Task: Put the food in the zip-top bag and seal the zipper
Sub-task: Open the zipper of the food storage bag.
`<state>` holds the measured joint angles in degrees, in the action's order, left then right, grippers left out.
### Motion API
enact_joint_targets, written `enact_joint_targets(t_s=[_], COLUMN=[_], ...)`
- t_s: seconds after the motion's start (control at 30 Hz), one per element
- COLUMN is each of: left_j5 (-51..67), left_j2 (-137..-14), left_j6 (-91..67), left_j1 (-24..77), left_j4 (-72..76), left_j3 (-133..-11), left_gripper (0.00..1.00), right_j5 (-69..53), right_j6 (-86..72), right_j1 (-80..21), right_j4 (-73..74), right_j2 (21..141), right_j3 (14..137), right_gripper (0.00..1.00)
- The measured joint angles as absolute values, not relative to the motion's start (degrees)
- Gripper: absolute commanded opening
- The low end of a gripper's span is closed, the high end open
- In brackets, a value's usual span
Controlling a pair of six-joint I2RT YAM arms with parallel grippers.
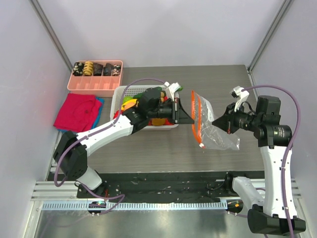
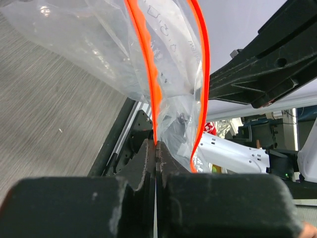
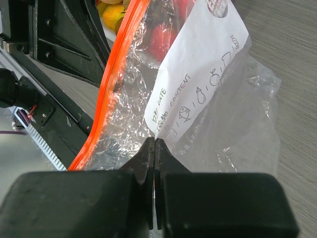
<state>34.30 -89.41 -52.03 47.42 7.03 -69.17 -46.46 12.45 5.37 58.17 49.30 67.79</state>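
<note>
The clear zip-top bag (image 1: 216, 136) hangs in the air between both grippers, its mouth facing left. My left gripper (image 1: 192, 118) is shut on one lip of the orange-red zipper (image 2: 148, 74). The other lip (image 2: 204, 69) bows away, so the mouth gapes. My right gripper (image 1: 214, 122) is shut on the bag's wall at its white label (image 3: 198, 84). In the right wrist view the zipper (image 3: 106, 94) runs up the left side. The food (image 1: 130, 102) lies in the white basket (image 1: 119, 97), mostly hidden under my left arm. Red fruit (image 3: 159, 39) shows through the plastic.
A pink divided tray (image 1: 96, 85) with small rolls stands at the back left. A red cloth (image 1: 77, 111) lies in front of it. The basket sits just left of the bag. White walls and corner posts close in the table on three sides.
</note>
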Motion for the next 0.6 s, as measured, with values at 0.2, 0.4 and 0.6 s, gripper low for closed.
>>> enact_joint_targets(t_s=[0.2,0.4,0.6], left_j5=[34.0,30.7,28.6], left_j2=[-88.7,-88.8,-90.0], left_j6=[-52.1,-51.3,-49.5], left_j1=[47.1,47.4,49.0], left_j4=[7.0,2.4,0.0], left_j3=[-69.2,-72.8,-77.9], left_gripper=[0.0,0.0,0.0], right_j5=[-46.8,-42.5,-44.3], right_j6=[10.8,9.9,8.4], right_j1=[5.4,5.4,5.4], right_j4=[57.6,60.4,62.2], right_j2=[51.8,58.7,57.5], right_j3=[67.0,71.6,79.5], right_gripper=[0.78,0.84,0.85])
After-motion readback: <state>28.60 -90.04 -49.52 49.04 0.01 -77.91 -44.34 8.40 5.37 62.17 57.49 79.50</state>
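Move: The right hand pinches the clear film of the bag. Its zipper, the orange strip it next has to take, stands about 7 cm to this hand's left, 1 cm ahead and level. The left gripper's tips are some 9 cm to the right hand's left. From the left hand, already shut on the zipper's near lip, the zipper's middle is about 2 cm to the right, level; the fruit basket lies 20 cm ahead, 20 left and 20 below. The right fingers let go of the bag's film and spread wide. That hand dips forward and down by roughly 3 cm, its tips tilting down, then rises about 5 cm while the tilt mostly comes back. The left hand keeps its pinch on the zipper and, mostly in the later half, lifts it some 3.5 cm. ##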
